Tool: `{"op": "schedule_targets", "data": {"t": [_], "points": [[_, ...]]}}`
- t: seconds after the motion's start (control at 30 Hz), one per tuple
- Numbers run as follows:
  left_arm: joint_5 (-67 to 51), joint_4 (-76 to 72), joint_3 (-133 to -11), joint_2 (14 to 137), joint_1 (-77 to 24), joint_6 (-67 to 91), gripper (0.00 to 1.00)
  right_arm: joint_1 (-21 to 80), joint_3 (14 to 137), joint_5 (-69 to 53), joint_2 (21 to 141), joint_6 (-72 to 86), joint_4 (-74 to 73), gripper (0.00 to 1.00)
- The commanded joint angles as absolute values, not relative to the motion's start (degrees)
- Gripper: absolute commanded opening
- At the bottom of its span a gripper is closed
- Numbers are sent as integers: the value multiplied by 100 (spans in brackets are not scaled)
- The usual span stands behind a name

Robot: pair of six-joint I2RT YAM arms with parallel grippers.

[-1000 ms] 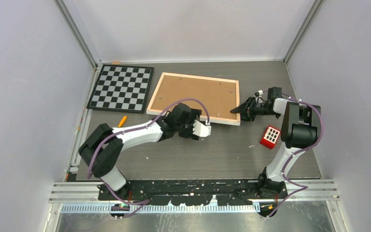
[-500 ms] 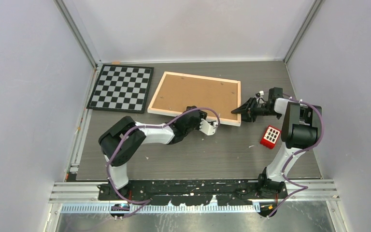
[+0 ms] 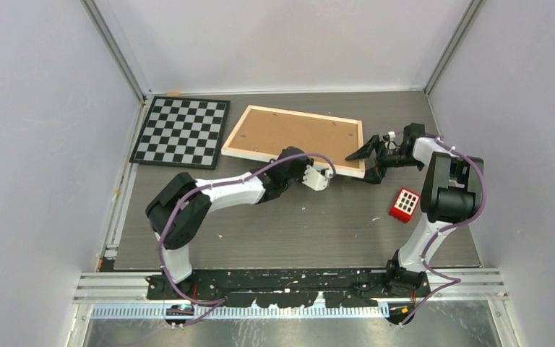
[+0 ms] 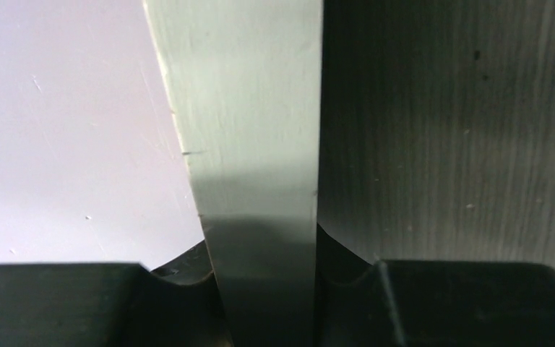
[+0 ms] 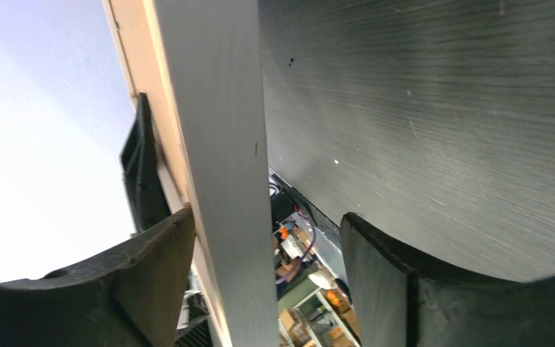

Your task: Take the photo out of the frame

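Observation:
The frame (image 3: 296,132) lies back up at the middle rear of the table, its brown panel and pale wood rim showing. The photo is hidden under it. My left gripper (image 3: 323,177) is at the frame's near edge near the middle. In the left wrist view the frame's grey-white edge (image 4: 253,130) fills the gap between the dark fingers (image 4: 72,303), so the left gripper (image 4: 264,271) is shut on it. My right gripper (image 3: 367,155) is open around the right corner. In the right wrist view the frame's edge (image 5: 213,108) stands between the right gripper's (image 5: 267,228) spread jaws, held clear of the table.
A black-and-white checkerboard (image 3: 181,131) lies at the back left, next to the frame. A small red block with white squares (image 3: 405,204) sits on the table near the right arm. Walls close in the table on both sides and at the back.
My left gripper has reached right to the frame's near edge and closed on it. My right gripper has opened at the corner. The frame's near right end has shifted away.

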State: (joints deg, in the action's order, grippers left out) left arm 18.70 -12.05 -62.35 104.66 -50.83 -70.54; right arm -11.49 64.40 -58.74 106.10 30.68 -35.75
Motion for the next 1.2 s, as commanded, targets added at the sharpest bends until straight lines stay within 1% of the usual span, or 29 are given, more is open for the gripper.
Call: {"op": "schedule_targets", "data": {"t": [0.0, 0.03, 0.1, 0.13, 0.2, 0.27, 0.5, 0.6, 0.7, 0.77, 0.93, 1.03, 1.17], "points": [[2137, 1040, -7401, 9848, -5045, -7094, 0, -1246, 7115, -5681, 10411, 2323, -4598, 80], [2156, 1512, -7766, 9800, -5049, -7024, 0, -1299, 7220, -5616, 10393, 2208, -4675, 84], [2178, 2673, -8421, 9775, -5045, -6831, 0, -1443, 7340, -5540, 10376, 2133, -4721, 88], [2156, 3198, -8750, 9767, -5045, -6762, 0, -1517, 7415, -5507, 10391, 2083, -4746, 91], [2147, 4143, -9357, 9763, -5061, -6701, 0, -1677, 7560, -5451, 10454, 1992, -4812, 93], [2103, 5014, -9958, 9769, -5076, -6622, 0, -1814, 7688, -5457, 10560, 1938, -4846, 98], [1991, 8024, -11857, 9998, -5254, -6160, 0, -1945, 7930, -5496, 10710, 1709, -4937, 99], [1870, 9046, -12544, 10061, -5443, -5852, 0, -1938, 7985, -5546, 10782, 1552, -5022, 99], [1813, 9935, -12945, 10068, -5693, -5617, 0, -1935, 8010, -5625, 10838, 1436, -5064, 99], [1851, 10182, -12926, 9923, -5866, -5483, 0, -1938, 8007, -5665, 10863, 1385, -5059, 99], [1985, 10187, -12276, 9283, -6314, -5850, 0, -1935, 7936, -5841, 10885, 1297, -4947, 100], [1856, 10187, -12290, 9284, -6320, -5906, 0, -1931, 7892, -5935, 10801, 1114, -4842, 100], [1496, 10187, -12324, 9419, -6317, -5953, 0, -1907, 7731, -5935, 10337, 339, -4764, 100]]}}
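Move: My left hand is already closed on the raised near rail of the frame, whose middle lies about 12 cm ahead, 3 cm left and 8 cm below. My right hand is at the frame's near right corner with its fingers already opening; the frame's middle is some 14 cm ahead, 16 cm left and 6 cm below it. The checkered board lies about 37 cm left, 6 cm ahead of my left hand, 13 cm lower. The red box sits 10 cm back, 13 cm right of my right hand, 10 cm down. Keeping its grip on the rail, my left hand first hoists the frame almost straight up, then sweeps back towards my bases and somewhat left, ending about 18 cm higher and 18 cm back, tipped some 35 degrees. My right hand finishes opening wide and backs off the corner, about 6 cm right and a little forward and up, then waits. ##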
